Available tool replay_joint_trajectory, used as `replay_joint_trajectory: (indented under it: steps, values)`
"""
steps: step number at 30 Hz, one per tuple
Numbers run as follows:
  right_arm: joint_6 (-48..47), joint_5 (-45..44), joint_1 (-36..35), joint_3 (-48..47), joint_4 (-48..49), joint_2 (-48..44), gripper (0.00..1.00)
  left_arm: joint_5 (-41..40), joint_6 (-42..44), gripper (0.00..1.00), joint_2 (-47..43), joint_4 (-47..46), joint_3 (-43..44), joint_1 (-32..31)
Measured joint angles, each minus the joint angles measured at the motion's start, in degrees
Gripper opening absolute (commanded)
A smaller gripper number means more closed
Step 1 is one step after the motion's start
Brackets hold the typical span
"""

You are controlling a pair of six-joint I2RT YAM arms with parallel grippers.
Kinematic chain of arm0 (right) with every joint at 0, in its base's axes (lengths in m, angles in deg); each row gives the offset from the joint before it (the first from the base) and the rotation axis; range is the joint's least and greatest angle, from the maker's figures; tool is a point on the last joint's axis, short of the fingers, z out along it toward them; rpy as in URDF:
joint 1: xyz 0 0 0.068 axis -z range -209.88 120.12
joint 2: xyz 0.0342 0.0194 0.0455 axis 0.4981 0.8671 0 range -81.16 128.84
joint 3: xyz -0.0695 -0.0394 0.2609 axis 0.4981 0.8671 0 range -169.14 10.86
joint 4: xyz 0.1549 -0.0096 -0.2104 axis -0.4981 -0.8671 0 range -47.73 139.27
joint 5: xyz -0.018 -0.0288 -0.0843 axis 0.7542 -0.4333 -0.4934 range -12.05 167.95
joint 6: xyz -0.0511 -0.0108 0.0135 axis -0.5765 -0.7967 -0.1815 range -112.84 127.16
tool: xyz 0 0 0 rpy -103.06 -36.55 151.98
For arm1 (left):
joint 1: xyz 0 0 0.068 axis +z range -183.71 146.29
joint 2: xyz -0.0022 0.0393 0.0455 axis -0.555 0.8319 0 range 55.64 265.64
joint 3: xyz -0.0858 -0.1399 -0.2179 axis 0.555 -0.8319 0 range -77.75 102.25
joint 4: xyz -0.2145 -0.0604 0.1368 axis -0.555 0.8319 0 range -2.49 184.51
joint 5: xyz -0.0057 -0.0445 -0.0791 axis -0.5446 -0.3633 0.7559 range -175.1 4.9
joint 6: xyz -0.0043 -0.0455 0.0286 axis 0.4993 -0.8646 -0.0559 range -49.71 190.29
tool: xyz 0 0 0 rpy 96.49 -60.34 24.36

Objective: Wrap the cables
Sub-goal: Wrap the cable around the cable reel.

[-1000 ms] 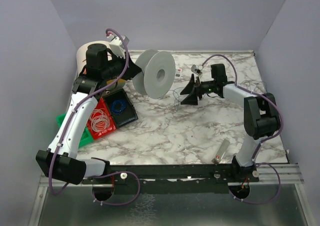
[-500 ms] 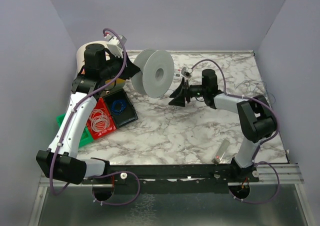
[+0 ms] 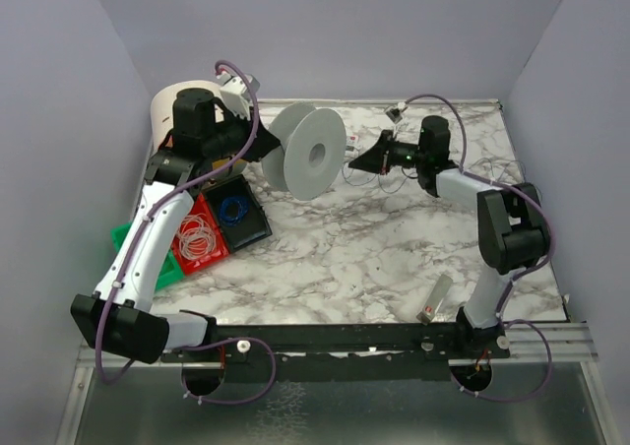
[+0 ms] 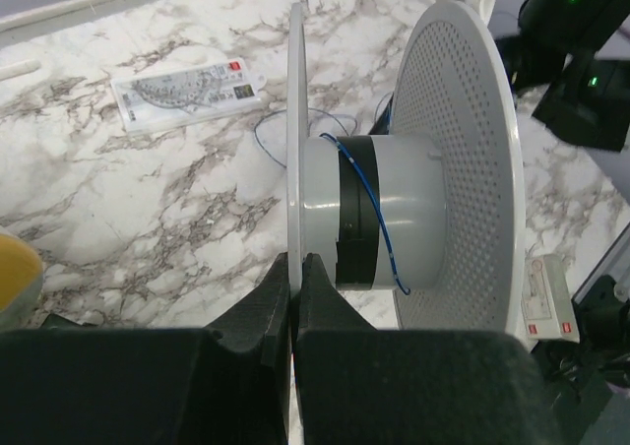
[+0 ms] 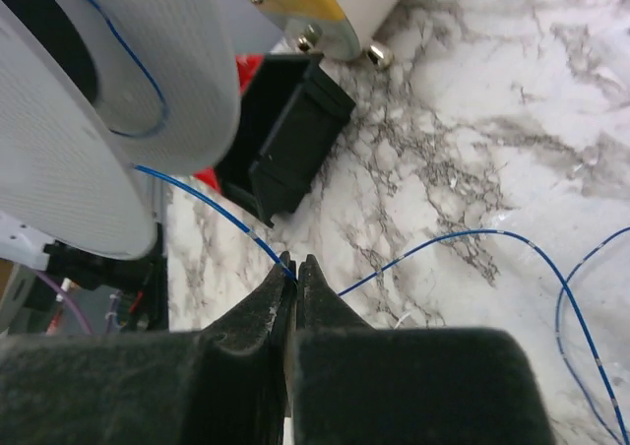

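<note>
A white spool [image 3: 307, 150] hangs in the air above the marble table, held by its left flange [image 4: 293, 100], on which my left gripper [image 4: 295, 260] is shut. The cable is a very thin blue wire: one turn lies over the spool's hub [image 4: 388, 242]. From the spool it runs down to my right gripper [image 5: 296, 264], whose jaws are shut on it. Past the jaws the cable [image 5: 212, 209] trails loose over the table to the right. In the top view the right gripper [image 3: 356, 163] sits just right of the spool.
At the left stand a black tray with a blue coil [image 3: 236, 211], a red tray with a white coil [image 3: 197, 233] and a green tray [image 3: 162, 271]. A large white roll [image 3: 165, 105] stands behind the left arm. A printed card [image 4: 187, 91] and a small tube [image 3: 436, 297] lie on the table.
My right gripper was open; it swung left toward the spool, then rose toward the back and shut on the blue wire. The left gripper kept its hold on the spool.
</note>
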State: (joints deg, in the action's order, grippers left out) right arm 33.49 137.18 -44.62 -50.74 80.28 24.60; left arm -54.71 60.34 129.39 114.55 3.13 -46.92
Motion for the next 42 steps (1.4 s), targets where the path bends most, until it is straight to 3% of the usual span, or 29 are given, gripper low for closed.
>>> replay_joint_trajectory:
  steps: [5,14,25,32,37,42]
  values:
    - [7.72,8.76,3.96,-2.82,3.26,-1.95,0.01,-3.13,4.46,0.0,0.04,3.19,0.0,-4.46]
    - [26.03,22.36,2.99,-2.78,19.41,-5.84,0.01,-13.03,8.74,0.0,1.05,5.7,0.0,-9.73]
    - [38.66,20.06,-3.02,-2.73,33.44,-8.57,0.01,-20.02,9.03,0.0,4.48,5.64,0.02,-14.19]
    - [52.39,15.89,-4.74,-9.11,47.82,-1.49,0.0,-23.74,8.35,0.0,6.38,4.42,-0.07,-14.82]
    - [52.19,15.61,-8.02,-10.08,46.62,-0.07,0.01,-27.52,6.19,0.0,6.93,2.45,-0.57,-14.75]
    - [37.99,15.52,-14.45,-5.7,34.27,-2.36,0.01,-27.45,2.16,0.0,7.23,2.19,-0.61,-12.39]
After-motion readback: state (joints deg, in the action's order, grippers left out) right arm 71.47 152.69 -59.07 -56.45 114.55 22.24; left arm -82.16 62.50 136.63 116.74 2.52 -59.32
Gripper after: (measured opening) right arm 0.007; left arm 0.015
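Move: The reel, its left flange pinched by the left hand, has its middle about 8 cm to that hand's right, 3 cm ahead and 4 cm below. From the right hand, which holds the blue cable, the reel's middle lies roughly 11 cm left, 3 cm back and 12 cm higher. On the table some 33 cm below the left hand are the protractor packet, 17 cm ahead and 9 cm right, and the black tray, 16 cm left and about level. The blue cable, still pinched in the shut right fingers, is carried up about 16 cm and back past the reel's right flange, then left, farther back and slightly down, the wrist turning some 30 degrees counter-clockwise. Meanwhile the left hand keeps its pinch on the left flange, lowers the reel about 7 cm with a brief dip back and right, rolls its left side up, then eases forward. ##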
